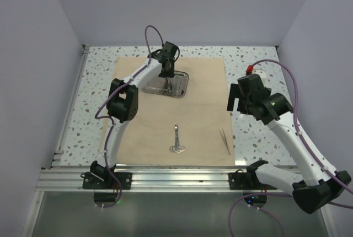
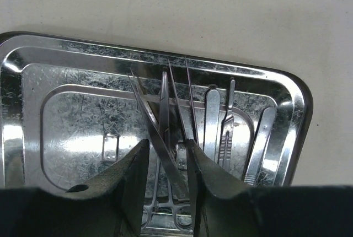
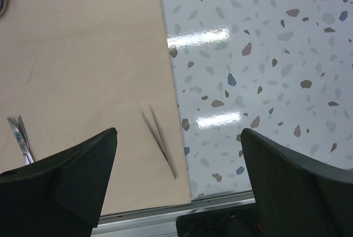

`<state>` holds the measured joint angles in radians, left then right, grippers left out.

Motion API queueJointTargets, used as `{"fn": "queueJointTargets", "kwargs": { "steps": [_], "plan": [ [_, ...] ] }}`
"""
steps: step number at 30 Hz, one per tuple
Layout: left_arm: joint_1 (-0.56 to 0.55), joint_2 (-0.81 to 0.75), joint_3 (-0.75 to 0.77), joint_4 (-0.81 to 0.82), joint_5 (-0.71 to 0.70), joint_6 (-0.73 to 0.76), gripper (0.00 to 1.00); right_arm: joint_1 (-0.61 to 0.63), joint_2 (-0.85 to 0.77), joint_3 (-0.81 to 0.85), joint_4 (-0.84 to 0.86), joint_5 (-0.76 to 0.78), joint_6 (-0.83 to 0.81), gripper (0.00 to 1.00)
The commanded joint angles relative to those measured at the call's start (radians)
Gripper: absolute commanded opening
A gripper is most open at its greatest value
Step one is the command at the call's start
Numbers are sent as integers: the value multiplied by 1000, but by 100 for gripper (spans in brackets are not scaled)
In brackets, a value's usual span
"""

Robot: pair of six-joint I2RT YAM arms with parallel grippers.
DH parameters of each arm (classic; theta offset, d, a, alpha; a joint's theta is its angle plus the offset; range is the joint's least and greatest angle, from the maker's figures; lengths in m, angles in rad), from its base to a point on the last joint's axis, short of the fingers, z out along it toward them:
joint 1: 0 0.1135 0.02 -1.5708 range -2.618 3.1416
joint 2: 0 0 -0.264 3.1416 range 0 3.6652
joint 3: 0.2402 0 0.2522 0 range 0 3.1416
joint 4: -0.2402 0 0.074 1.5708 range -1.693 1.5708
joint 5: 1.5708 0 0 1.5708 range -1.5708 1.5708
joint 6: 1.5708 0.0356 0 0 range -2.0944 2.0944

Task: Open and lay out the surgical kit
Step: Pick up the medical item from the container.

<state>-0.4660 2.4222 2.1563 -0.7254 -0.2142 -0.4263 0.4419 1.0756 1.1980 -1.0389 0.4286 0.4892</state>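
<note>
The tan wrap sheet (image 1: 204, 116) lies spread flat on the table. On its far part stands the shiny steel tray (image 1: 182, 82), and my left gripper (image 1: 166, 74) points down into it. In the left wrist view the left gripper (image 2: 168, 142) is part open around long steel tweezers (image 2: 154, 121), whose tips fan out over the tray (image 2: 33, 55). Scissors (image 1: 176, 140) and a second pair of tweezers (image 1: 225, 140) lie on the near part of the wrap. My right gripper (image 3: 179, 130) hangs open and empty above those tweezers (image 3: 160, 140), at the wrap's (image 3: 83, 55) right edge.
More steel instruments stay in the tray: scalpel handles (image 2: 226, 132) and ring-handled forceps (image 2: 165, 209). Speckled tabletop (image 1: 253, 138) borders the wrap. An aluminium rail (image 1: 176, 176) runs along the near edge, and white walls close in the sides and back.
</note>
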Motion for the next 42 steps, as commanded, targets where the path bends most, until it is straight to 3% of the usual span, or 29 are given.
{"fn": "queueJointTargets", "kwargs": {
  "steps": [1, 12, 27, 35, 42],
  "plan": [
    [0, -38, 17, 29, 33, 1, 37, -3, 13, 2, 19, 27, 8, 98],
    [-16, -25, -1, 40, 64, 0, 38, -3, 20, 0, 28, 30, 2, 99],
    [-26, 87, 34, -42, -8, -31, 35, -5, -5, -11, 14, 44, -12, 98],
    [-26, 81, 45, -46, 7, -35, 2, -5, -2, 2, 8, 36, -14, 98],
    [-31, -60, 22, -62, 24, -74, 0, -6, 27, 67, -19, 29, -31, 98]
  ]
}}
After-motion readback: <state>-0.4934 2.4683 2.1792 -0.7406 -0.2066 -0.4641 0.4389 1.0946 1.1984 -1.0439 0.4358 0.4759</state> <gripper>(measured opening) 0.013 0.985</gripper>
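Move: My left hand hangs open in the tray. The thin tweezers, tips pointing away from me, lie about 2 cm to its right, 1 cm back and 3 cm below. The ring-handled clamp is almost straight under it, with the crossed tweezers about 1 cm to its left; the flat handle lies some 4 cm to its right and 2 cm back. From my right hand the thin tweezers are roughly 26 cm ahead, 30 cm left and 20 cm lower. I ease my left hand some 2 cm to the right and slightly back, off the clamp and over the thin tweezers, then lower it about 2 cm with the fingers still pointing down and forward. There I stop and shut the fingers from partly open, pinching the tweezers across both prongs. ##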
